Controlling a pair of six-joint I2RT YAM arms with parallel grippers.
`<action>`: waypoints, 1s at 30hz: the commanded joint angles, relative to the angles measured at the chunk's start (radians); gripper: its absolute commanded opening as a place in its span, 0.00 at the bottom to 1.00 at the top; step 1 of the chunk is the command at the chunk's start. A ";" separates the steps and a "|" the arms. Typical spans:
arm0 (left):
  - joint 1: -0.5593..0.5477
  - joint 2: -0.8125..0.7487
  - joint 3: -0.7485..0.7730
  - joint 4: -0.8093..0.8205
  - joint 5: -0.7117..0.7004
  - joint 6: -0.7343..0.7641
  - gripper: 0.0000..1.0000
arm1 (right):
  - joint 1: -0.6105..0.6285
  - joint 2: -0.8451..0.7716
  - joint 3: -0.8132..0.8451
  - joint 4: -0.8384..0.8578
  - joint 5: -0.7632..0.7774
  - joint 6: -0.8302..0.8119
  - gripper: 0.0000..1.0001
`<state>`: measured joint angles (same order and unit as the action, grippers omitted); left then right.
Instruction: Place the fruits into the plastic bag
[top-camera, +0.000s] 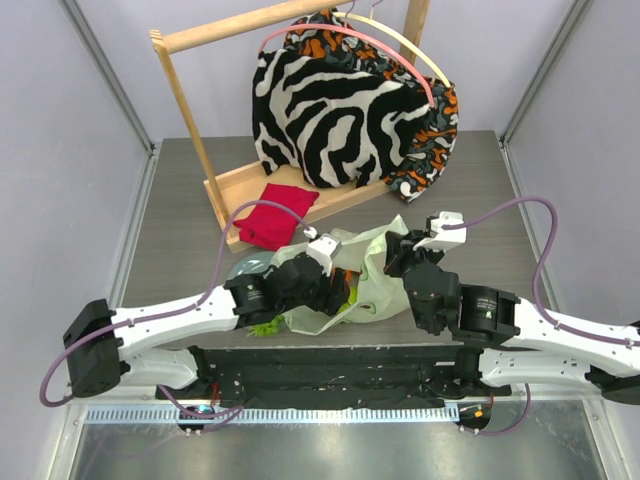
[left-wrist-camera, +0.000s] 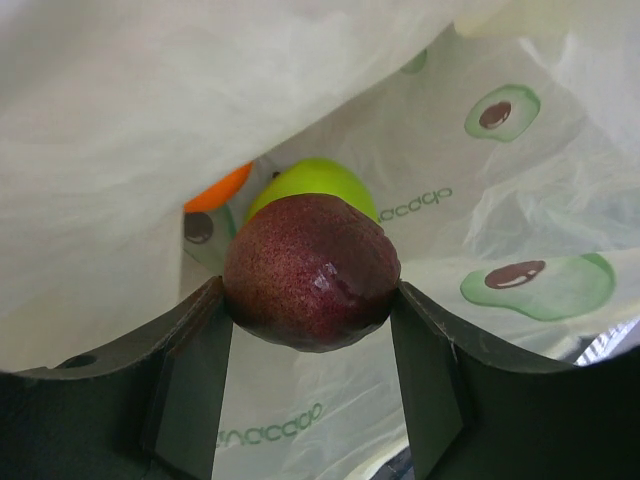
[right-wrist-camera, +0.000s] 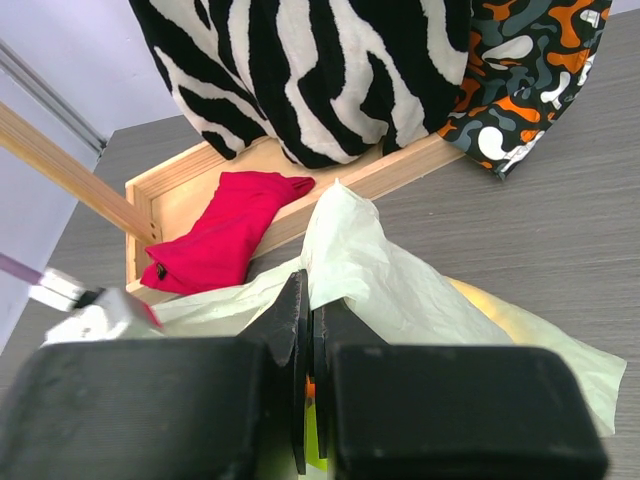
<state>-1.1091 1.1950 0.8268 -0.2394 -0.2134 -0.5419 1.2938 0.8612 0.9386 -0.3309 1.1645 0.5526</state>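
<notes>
My left gripper (left-wrist-camera: 312, 300) is shut on a dark red plum (left-wrist-camera: 312, 265), one finger against each side. It holds the plum inside the pale-green plastic bag (left-wrist-camera: 520, 200). Behind the plum lie a green fruit (left-wrist-camera: 312, 178) and an orange (left-wrist-camera: 216, 190). From above, the left gripper (top-camera: 335, 283) reaches into the mouth of the bag (top-camera: 378, 292). My right gripper (right-wrist-camera: 318, 310) is shut on a fold of the bag (right-wrist-camera: 370, 260) and holds it up. In the top view the right gripper (top-camera: 394, 253) is at the bag's right edge. A sprig of leafy greens (top-camera: 265, 326) lies by the left arm.
A wooden rack (top-camera: 185, 95) at the back carries zebra-striped fabric (top-camera: 330, 110) and a patterned cloth (top-camera: 435, 140). A red cloth (top-camera: 275, 213) lies on the rack's base. Part of a grey-green plate (top-camera: 243, 268) shows left of the bag.
</notes>
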 joint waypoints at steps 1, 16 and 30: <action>-0.011 0.052 0.047 0.091 0.058 -0.020 0.59 | -0.004 -0.031 0.019 0.013 0.021 0.026 0.01; -0.011 0.069 0.034 0.103 0.065 -0.043 0.95 | -0.002 -0.019 0.022 0.007 0.024 0.030 0.01; -0.011 -0.167 0.049 0.118 0.119 0.071 0.97 | -0.004 -0.031 0.017 0.006 0.026 0.033 0.01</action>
<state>-1.1156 1.1664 0.8299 -0.1871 -0.0952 -0.5358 1.2938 0.8398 0.9386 -0.3382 1.1645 0.5564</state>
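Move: Inside the bag's mouth, the left hand already holds the dark red fruit. The green apple beside which this fruit will be put is about 3 cm ahead, 4 cm to the right and 6 cm below. The orange lies some 7 cm ahead and 1 cm right, equally low; the grapes outside the bag are roughly 17 cm left and 7 cm back, 7 cm below. From the right hand, the apple is about 9 cm left, 5 cm back and 20 cm below. Sinking about 2 cm farther into the bag while drifting nearly as far right, the left hand spreads its fingers wide and lets go of the dark red fruit. It pauses there with the fingers open, then lifts some 4 cm and eases slightly back, away from the fruits. The right hand stays in place and keeps the bag's edge pinched up. ##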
